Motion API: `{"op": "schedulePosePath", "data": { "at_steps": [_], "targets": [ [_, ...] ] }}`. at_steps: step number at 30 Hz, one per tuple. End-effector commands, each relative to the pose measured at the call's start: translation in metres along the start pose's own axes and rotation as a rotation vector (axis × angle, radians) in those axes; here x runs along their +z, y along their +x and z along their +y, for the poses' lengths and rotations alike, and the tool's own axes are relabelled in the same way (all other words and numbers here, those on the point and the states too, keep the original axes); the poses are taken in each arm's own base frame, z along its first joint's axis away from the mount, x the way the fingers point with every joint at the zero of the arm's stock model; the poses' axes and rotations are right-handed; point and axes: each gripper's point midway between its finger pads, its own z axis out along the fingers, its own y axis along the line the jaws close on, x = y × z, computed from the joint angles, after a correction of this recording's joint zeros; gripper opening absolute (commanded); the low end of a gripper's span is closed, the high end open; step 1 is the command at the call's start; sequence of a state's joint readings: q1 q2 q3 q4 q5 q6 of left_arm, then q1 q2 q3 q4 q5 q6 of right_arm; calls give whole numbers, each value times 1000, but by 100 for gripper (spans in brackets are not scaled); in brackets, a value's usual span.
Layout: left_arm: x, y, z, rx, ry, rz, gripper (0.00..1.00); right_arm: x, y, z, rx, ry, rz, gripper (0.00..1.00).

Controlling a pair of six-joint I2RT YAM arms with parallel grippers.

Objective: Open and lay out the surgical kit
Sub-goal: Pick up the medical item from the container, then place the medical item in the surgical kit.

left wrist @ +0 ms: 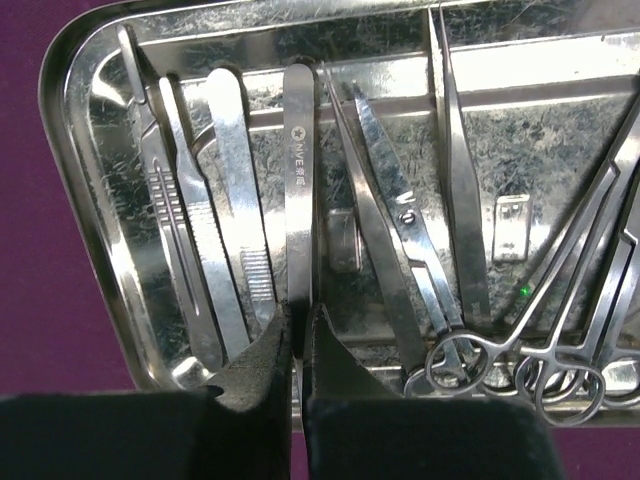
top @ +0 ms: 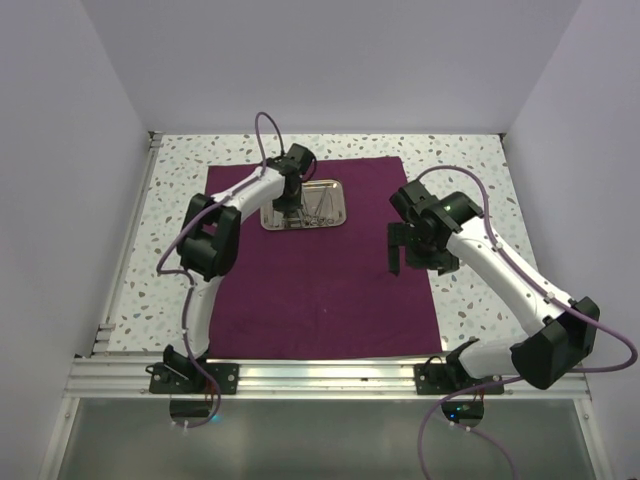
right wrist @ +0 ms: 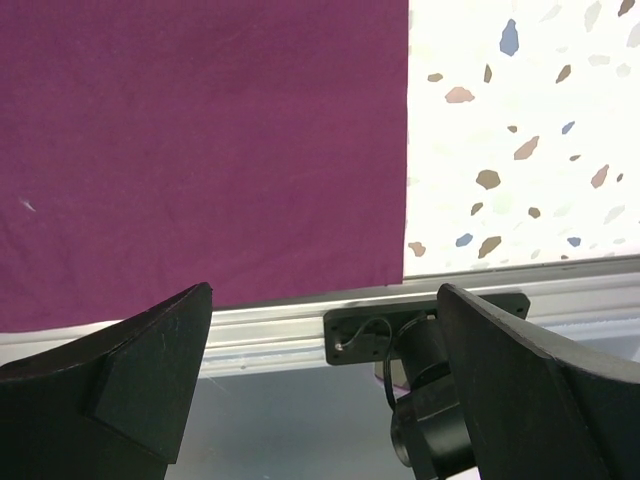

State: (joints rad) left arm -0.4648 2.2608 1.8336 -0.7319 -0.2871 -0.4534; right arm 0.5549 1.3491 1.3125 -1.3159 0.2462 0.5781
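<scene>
The maroon cloth wrap (top: pixel 320 280) lies spread flat on the table. The shiny steel tray (top: pixel 336 190) sits on its far middle part and holds several instruments. In the left wrist view the tray (left wrist: pixel 90 90) holds flat tweezers (left wrist: pixel 299 200), other tweezers (left wrist: pixel 232 200), scissors (left wrist: pixel 400 220) and ring-handled forceps (left wrist: pixel 570 330). My left gripper (left wrist: pixel 300 325) is down in the tray, shut on the near end of the flat tweezers. My right gripper (top: pixel 397 250) hangs open and empty above the cloth's right part (right wrist: pixel 200 130).
The speckled tabletop (top: pixel 470 170) surrounds the cloth. An aluminium rail (top: pixel 320 375) runs along the near edge with both arm bases. White walls close in the left, far and right sides.
</scene>
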Motion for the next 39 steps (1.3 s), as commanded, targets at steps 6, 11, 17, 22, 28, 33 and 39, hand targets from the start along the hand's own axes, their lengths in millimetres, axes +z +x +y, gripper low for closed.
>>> {"op": "schedulePosePath", "data": {
  "at_steps": [6, 11, 17, 22, 28, 33, 39],
  "targets": [
    [-109, -13, 5, -97, 101, -114, 0, 6, -36, 22, -30, -57, -60, 98],
    [-138, 58, -11, -96, 144, -58, 0, 3, -63, 42, -48, -107, -99, 98],
    [-155, 134, -31, -150, 235, 14, 0, 23, -57, 53, -84, -132, -53, 98],
    [-141, 169, -36, -148, 263, 80, 0, 31, -45, 49, -98, -139, -42, 99],
    [-143, 170, -55, -104, 297, 129, 24, 28, -41, 35, -110, -105, -58, 98],
    [-166, 139, -54, -79, 264, 77, 45, 19, -36, 13, -83, -71, -103, 98],
    [-181, 84, -39, 21, 129, -3, 55, 22, -20, -9, -29, -30, -96, 98]
  ]
}}
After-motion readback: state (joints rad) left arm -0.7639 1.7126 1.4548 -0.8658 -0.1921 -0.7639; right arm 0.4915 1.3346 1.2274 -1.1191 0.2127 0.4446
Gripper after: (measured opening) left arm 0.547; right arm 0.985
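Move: The shut left fingers already hold the flat tweezers near their near end in the tray. The bare cloth where they will lie is about 20 cm back, 3 cm right and 1 cm lower. The tray's middle is 5 cm ahead and 3 cm right, ridged handles 4 cm ahead and 3 cm left, ring handles 8 cm right and 1 cm back. From the right hand that spot is some 5 cm ahead, 21 cm left, 16 cm below. Keeping its pinch on the tweezers, the left hand lifts them some 10 cm out of the tray and carries them about 23 cm back, its left side dipping a little, then sinks low over the cloth. It opens about halfway, lets go, and rises 7 cm while easing forward and right. The open right hand swings some 6 cm forward and 4 left, then partly back. ##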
